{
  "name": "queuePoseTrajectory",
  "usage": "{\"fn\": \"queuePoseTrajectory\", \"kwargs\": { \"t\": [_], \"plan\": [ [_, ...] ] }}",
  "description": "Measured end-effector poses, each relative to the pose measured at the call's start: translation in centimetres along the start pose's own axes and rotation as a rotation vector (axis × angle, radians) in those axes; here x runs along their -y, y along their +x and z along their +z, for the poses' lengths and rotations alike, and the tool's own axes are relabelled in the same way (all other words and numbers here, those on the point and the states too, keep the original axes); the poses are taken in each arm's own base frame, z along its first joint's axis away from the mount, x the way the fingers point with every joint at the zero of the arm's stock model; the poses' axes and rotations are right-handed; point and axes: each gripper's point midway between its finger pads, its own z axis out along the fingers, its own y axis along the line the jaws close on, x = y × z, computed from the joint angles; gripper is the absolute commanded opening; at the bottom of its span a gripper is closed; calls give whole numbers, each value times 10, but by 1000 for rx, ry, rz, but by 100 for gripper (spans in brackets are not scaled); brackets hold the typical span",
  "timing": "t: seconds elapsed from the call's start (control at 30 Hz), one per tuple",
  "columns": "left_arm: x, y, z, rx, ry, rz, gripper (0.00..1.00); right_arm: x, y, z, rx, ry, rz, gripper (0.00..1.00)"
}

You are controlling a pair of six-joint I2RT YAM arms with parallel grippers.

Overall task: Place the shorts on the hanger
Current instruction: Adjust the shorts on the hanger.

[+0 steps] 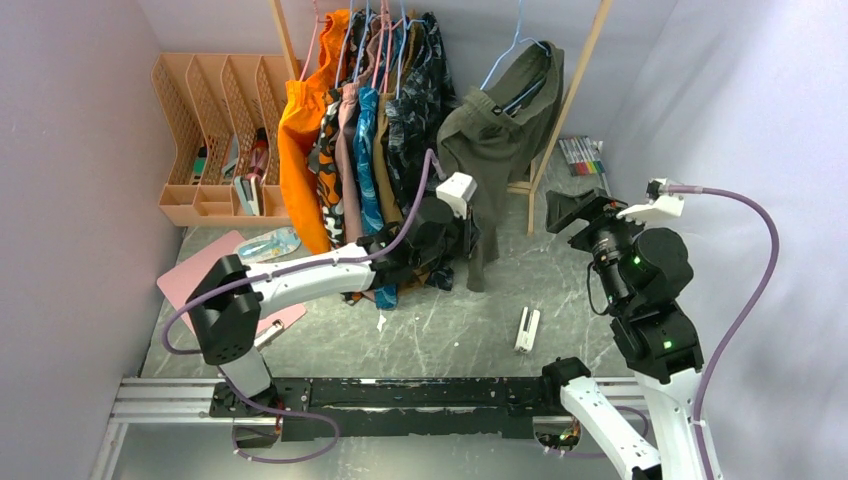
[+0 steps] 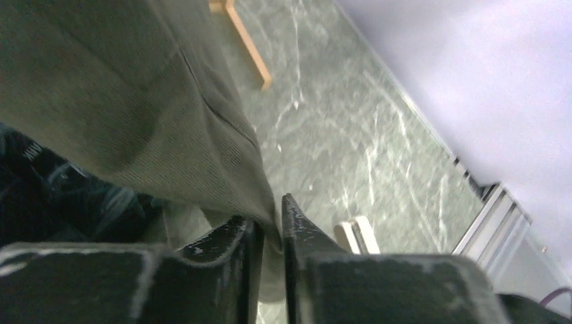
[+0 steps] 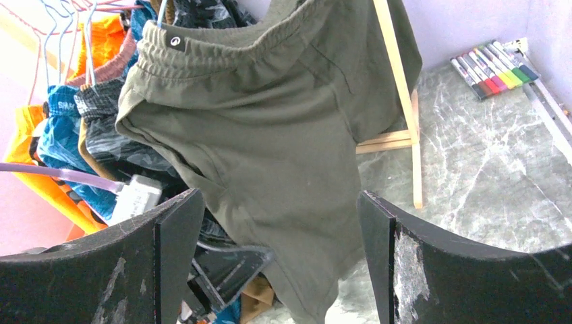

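Observation:
The olive-green shorts (image 1: 497, 135) hang from the light-blue hanger (image 1: 512, 45) at the right end of the wooden rack, one leg drooping toward the table. My left gripper (image 1: 468, 238) reaches in from the left and is shut on the lower edge of the shorts (image 2: 135, 101); the left wrist view shows fabric pinched between the nearly closed fingers of that gripper (image 2: 270, 219). My right gripper (image 1: 565, 210) stands open to the right of the shorts, apart from them. In the right wrist view the shorts (image 3: 283, 135) hang beyond the wide-apart fingers of the right gripper (image 3: 280, 197), which hold nothing.
Several other garments (image 1: 375, 110) hang crowded on the rack left of the shorts. The rack's wooden leg (image 1: 560, 110) slants down just right of them. Markers (image 1: 583, 155) lie at the back right, a white clip (image 1: 527, 328) in front, an orange organizer (image 1: 215, 130) back left.

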Motion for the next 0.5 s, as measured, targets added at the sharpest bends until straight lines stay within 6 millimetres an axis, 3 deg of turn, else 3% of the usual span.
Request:
{"fn": "queuePoseTrajectory", "kwargs": {
  "t": [0.13, 0.2, 0.3, 0.4, 0.5],
  "plan": [
    [-3, 41, 2, -106, 22, 10, 59, 2, 7, 2, -21, 4, -5, 88],
    [-2, 56, -2, -150, 37, 23, 71, 2, 8, 2, -26, 5, -7, 88],
    [-2, 75, -14, -197, 62, 42, 99, 2, 9, 3, -31, 6, -8, 88],
    [-7, 85, -35, -226, 72, 48, 99, 2, 10, 3, -33, 3, -13, 89],
    [-8, 76, -65, -219, 87, 51, 99, 2, 11, 4, -39, 3, -21, 90]
  ]
}}
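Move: My left fingers are nearly shut on a lower edge of the green shorts. The middle of the shorts is about 11 cm ahead, 3 cm right and 10 cm above that hand. The dark patterned pants hang 10 cm ahead, 9 cm left and a little higher. The stapler lies on the table, some 13 cm back, 11 cm right and 22 cm below. From my right hand, the shorts are about 16 cm ahead, 9 cm left and 7 cm lower. I spread my left fingers wide and let go of the shorts' cloth, drawing that hand back about 7 cm and away from the hanging leg. It sinks some 7 cm as it backs off, then starts to rise while swinging about 4 cm to the left; the wrist turns some 10 degrees clockwise. ##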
